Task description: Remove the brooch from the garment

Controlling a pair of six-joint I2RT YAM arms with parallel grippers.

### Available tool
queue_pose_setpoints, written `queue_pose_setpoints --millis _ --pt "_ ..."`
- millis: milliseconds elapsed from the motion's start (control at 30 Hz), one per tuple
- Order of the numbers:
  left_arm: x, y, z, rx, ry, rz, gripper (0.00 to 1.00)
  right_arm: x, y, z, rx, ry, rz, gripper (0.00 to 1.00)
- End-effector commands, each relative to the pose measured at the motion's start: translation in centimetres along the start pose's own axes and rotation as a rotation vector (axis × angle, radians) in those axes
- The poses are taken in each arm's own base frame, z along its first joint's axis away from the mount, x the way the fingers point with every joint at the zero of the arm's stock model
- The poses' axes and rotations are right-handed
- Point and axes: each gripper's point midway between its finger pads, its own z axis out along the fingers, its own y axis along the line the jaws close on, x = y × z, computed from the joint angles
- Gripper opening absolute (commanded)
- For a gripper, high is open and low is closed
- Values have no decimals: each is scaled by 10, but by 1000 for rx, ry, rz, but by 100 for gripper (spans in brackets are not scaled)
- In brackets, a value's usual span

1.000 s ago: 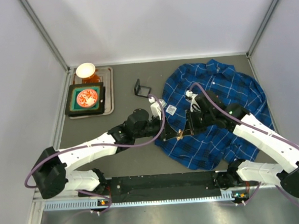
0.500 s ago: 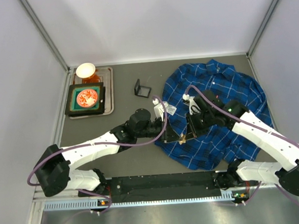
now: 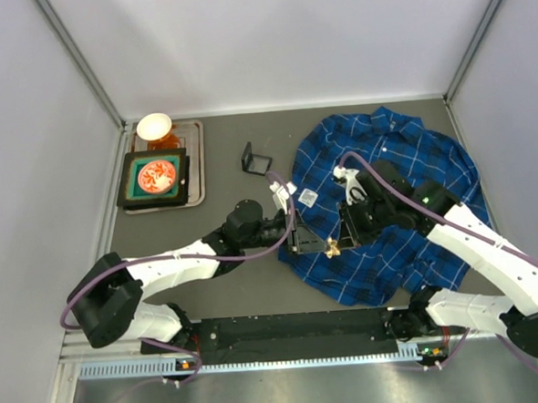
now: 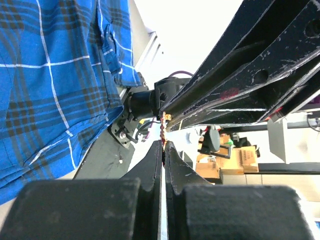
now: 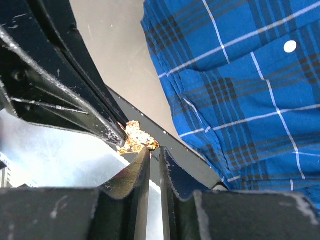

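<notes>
The brooch [image 3: 329, 246] is a small golden piece with reddish beads, held in the air just off the near-left edge of the garment [image 3: 403, 157], a blue plaid shirt spread at the right. My left gripper [image 3: 313, 244] is shut on the brooch; in the left wrist view its jaws [image 4: 163, 142] pinch the beaded edge [image 4: 162, 131]. My right gripper [image 3: 343, 241] faces it from the right. In the right wrist view its jaws [image 5: 155, 148] stand a narrow gap apart, the left fingertip touching the brooch [image 5: 135, 139]. The shirt [image 5: 240, 75] lies beside it.
A metal tray [image 3: 194, 165] at the back left holds a green box with a red item [image 3: 158, 176] and a small bowl [image 3: 153, 126]. A small black frame [image 3: 255, 158] stands near the shirt. A white label [image 3: 310, 197] lies on the shirt.
Both grippers stay together at the shirt's near-left edge with the brooch between them. They have shifted slightly to the right; the left grip on the brooch is unchanged.
</notes>
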Motion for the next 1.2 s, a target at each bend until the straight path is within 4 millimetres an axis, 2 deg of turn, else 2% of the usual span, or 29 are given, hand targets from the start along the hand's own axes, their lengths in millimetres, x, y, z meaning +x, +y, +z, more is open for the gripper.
queue_pose_setpoints --millis 0,200,333,567,800,967,1167 --pt "-8 -49 -16 224 -26 -18 0 -40 2 -15 13 -176 -38 14" --pt "-7 -42 -15 240 -24 -68 0 -47 -7 -23 49 -222 -16 16" --pt "-12 -37 -19 243 -52 -104 0 -44 -10 -24 57 -220 -16 17" --pt "-13 -32 -18 245 -55 -121 0 -42 -7 -32 47 -226 -24 17" --pt "-17 -31 -15 247 -70 -111 0 -40 -2 -29 10 -208 -24 17" --pt "-28 -28 -16 196 -138 37 0 -43 -10 -31 49 -280 23 28" --pt "-48 -30 -22 156 -257 180 0 -55 -12 -20 -30 -458 218 35"
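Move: At the left hand's fingertips sits the brooch, still pinched, about 2 cm to that hand's right and level with it front to back. From the right hand it is roughly 2 cm to the left and 1 cm lower, right by its barely parted fingertips. From the right hand, the white tag is about 18 cm ahead and 6 cm left, and the garment's middle some 18 cm ahead and 13 cm right, both about 18 cm below. Backing off from the brooch, the right hand goes about 3 cm forward, 2 cm up and 1 cm to its right, pausing midway; its fingers open wider, mostly at the end, as the wrist tilts and turns slightly clockwise. The left hand keeps its pinch, rises some 2 cm, tipping its fingertips up about 10 degrees, then eases forward 1–2 cm. ##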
